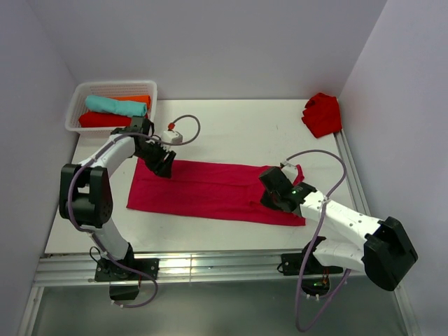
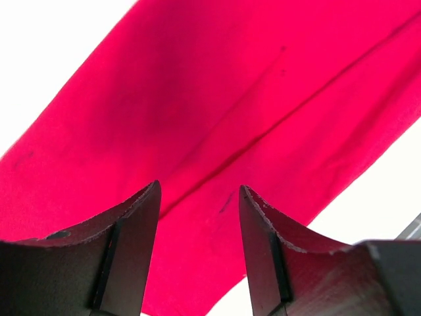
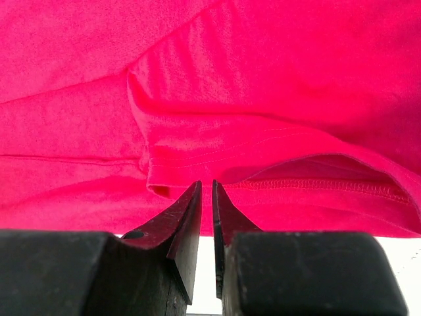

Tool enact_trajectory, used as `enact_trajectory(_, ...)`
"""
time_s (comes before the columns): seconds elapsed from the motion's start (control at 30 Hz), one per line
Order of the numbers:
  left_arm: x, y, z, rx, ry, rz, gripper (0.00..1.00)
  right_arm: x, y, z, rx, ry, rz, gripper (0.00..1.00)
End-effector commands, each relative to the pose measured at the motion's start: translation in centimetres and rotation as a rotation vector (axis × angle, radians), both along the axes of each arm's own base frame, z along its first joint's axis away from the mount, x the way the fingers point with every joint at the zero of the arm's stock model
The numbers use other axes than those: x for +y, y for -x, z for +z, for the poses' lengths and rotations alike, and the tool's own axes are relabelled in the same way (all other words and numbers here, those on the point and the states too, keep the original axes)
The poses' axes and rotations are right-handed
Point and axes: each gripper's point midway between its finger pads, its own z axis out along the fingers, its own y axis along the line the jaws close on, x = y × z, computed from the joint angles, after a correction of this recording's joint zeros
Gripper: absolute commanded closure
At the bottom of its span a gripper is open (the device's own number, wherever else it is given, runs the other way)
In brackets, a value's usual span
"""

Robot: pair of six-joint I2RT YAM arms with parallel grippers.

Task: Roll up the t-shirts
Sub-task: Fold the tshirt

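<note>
The pinkish-crimson t-shirt (image 1: 210, 189) lies on the white table, folded into a long flat strip running left to right. My left gripper (image 1: 162, 162) is open just over the strip's far left corner; in the left wrist view the cloth (image 2: 230, 99) fills the space past the spread gripper (image 2: 199, 187). My right gripper (image 1: 271, 187) is at the strip's right end. In the right wrist view the gripper (image 3: 206, 184) is closed to a thin slit, with its tips at a folded hem of the shirt (image 3: 263, 79). Some cloth shows between the jaws.
A white basket (image 1: 77, 105) at the back left holds rolled tees: teal (image 1: 115, 105), orange (image 1: 138, 99) and red (image 1: 105, 120). A crumpled scarlet tee (image 1: 322, 113) lies at the back right by the wall. A metal rail (image 1: 210, 266) runs along the table's near edge.
</note>
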Motion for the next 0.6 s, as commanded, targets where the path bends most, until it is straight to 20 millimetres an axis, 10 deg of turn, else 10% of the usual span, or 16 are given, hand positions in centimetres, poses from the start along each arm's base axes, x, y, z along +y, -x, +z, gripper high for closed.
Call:
enact_trajectory(0.0,-1.3,-0.1,1.0,-0.083,-0.020,-0.125,0.43,-0.2,0.1,-0.3,-0.006,0.003,-0.019,0.81)
enact_trajectory(0.57,-8.2,4.1,-2.2,-0.092,-0.063,-0.405,0.44,-1.0,-1.2,-0.3,-0.022,0.023,-0.081,0.81)
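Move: The t-shirt, a long folded strip, has its middle about 17 cm to the right of the left hand, 6 cm back and roughly 5 cm below. The basket stands some 18 cm to the left and 19 cm ahead of that hand. From the right hand, the loose flap at the shirt's right end is centred about 5 cm ahead, 5 cm to the right and 3 cm below, and the shirt's middle is 17 cm left and 4 cm ahead. Over the t-shirt's top layer, towards its middle, the left hand sweeps about 7 cm to the right and 4 cm back, sinking a little, turning some 20 degrees clockwise with its fingers staying half open. At the flap's hem the right hand, its fingers still nearly shut, just lowers by a bare 1.5 cm; whether it touches can't be told. ##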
